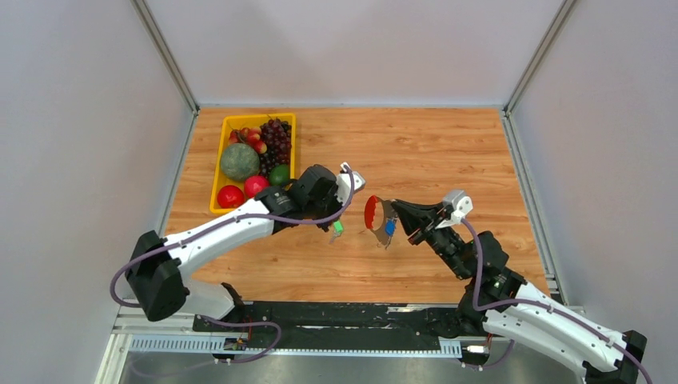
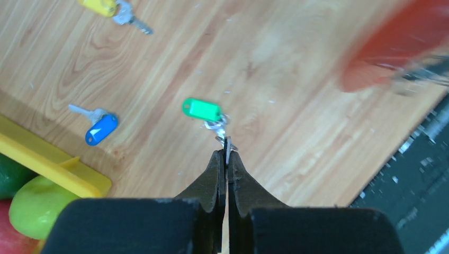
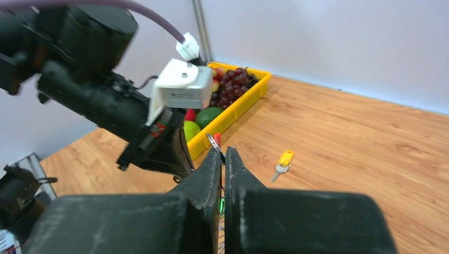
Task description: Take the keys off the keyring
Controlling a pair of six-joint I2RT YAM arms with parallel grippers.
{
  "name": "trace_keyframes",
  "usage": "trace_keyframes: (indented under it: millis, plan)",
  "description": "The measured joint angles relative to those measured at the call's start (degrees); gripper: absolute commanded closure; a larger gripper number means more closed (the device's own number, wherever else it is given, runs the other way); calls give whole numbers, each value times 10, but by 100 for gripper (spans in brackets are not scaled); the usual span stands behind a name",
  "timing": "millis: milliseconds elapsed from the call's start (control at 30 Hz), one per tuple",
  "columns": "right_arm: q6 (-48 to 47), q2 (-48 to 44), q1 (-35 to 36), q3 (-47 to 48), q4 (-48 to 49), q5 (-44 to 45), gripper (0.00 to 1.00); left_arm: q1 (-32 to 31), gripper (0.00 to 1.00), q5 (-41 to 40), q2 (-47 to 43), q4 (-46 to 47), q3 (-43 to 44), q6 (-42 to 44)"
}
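Note:
My right gripper [image 1: 387,210] is shut on the keyring [image 1: 374,214], a grey holder with a red band, held above the table. A blue key [image 1: 390,227] hangs from it. In the right wrist view only a red sliver of the keyring [image 3: 217,139] shows at the shut gripper [image 3: 223,151]. My left gripper [image 2: 226,152] is shut above a green key [image 2: 201,109], which lies on the table a short way left of the keyring [image 2: 392,47]. The top view shows this green key [image 1: 338,227] below the left gripper [image 1: 339,216]. A loose blue key [image 2: 100,128] and a yellow key [image 2: 100,6] lie on the table.
A yellow fruit tray [image 1: 217,164] with grapes, apples and a melon stands at the back left, close behind the left arm; its corner [image 2: 63,172] is beside the loose blue key. The yellow key [image 3: 285,159] lies on wood right of the tray [image 3: 233,108].

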Motion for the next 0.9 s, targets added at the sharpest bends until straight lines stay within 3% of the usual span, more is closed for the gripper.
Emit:
trace_keyframes:
  millis: [67, 133, 167, 233, 267, 300, 367, 633, 900]
  plan:
    - [-1, -17, 0, 0, -10, 17, 100, 28, 99, -3, 27, 17, 0, -11]
    - [-3, -27, 0, 0, -16, 31, 100, 51, 86, -6, 43, 32, -1, -19]
    - [-4, -28, 0, 0, -18, 36, 100, 66, 56, -8, 50, 43, -1, -24]
    - [-5, -28, 0, 0, -25, 43, 100, 85, 29, -14, 56, 62, -1, -29]
    - [-5, -26, 0, 0, -28, 47, 100, 97, 23, -22, 57, 73, -1, -40]
    - [-4, -19, 0, 0, -31, 52, 100, 107, 11, -32, 57, 82, -1, -49]
    - [-1, 4, 0, 3, -40, 59, 100, 125, 2, -48, 57, 98, -1, -67]
    - [36, 159, -20, 34, -83, 32, 100, 144, 0, -99, 0, 136, -38, -115]
    - [105, 258, -191, 56, -58, -143, 100, 143, 0, -116, -124, 137, -72, -135]
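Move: My left hand still grips the detached black-tagged key. The free spot it goes to lies about 10 cm ahead, 1 cm right, 5 cm below. The green key lies about 6 cm straight ahead, the blue key some 14 ahead and 6 left, the yellow key 19 ahead and 3 right, all equally low. From my right hand, which holds the keyring, that spot is roughly 9 cm ahead, 8 left, 17 below. My left hand sweeps about 10 cm forward and some 5 cm left over the green key's area, dipping slightly and turning some 25 degrees counter-clockwise, and opens wide on the way to let go of the black-tagged key; then it backs off empty, up and left. My right hand keeps its grip on the keyring, lowers it about 11 cm and carries it 7 cm forward, tipping the fingers down. ##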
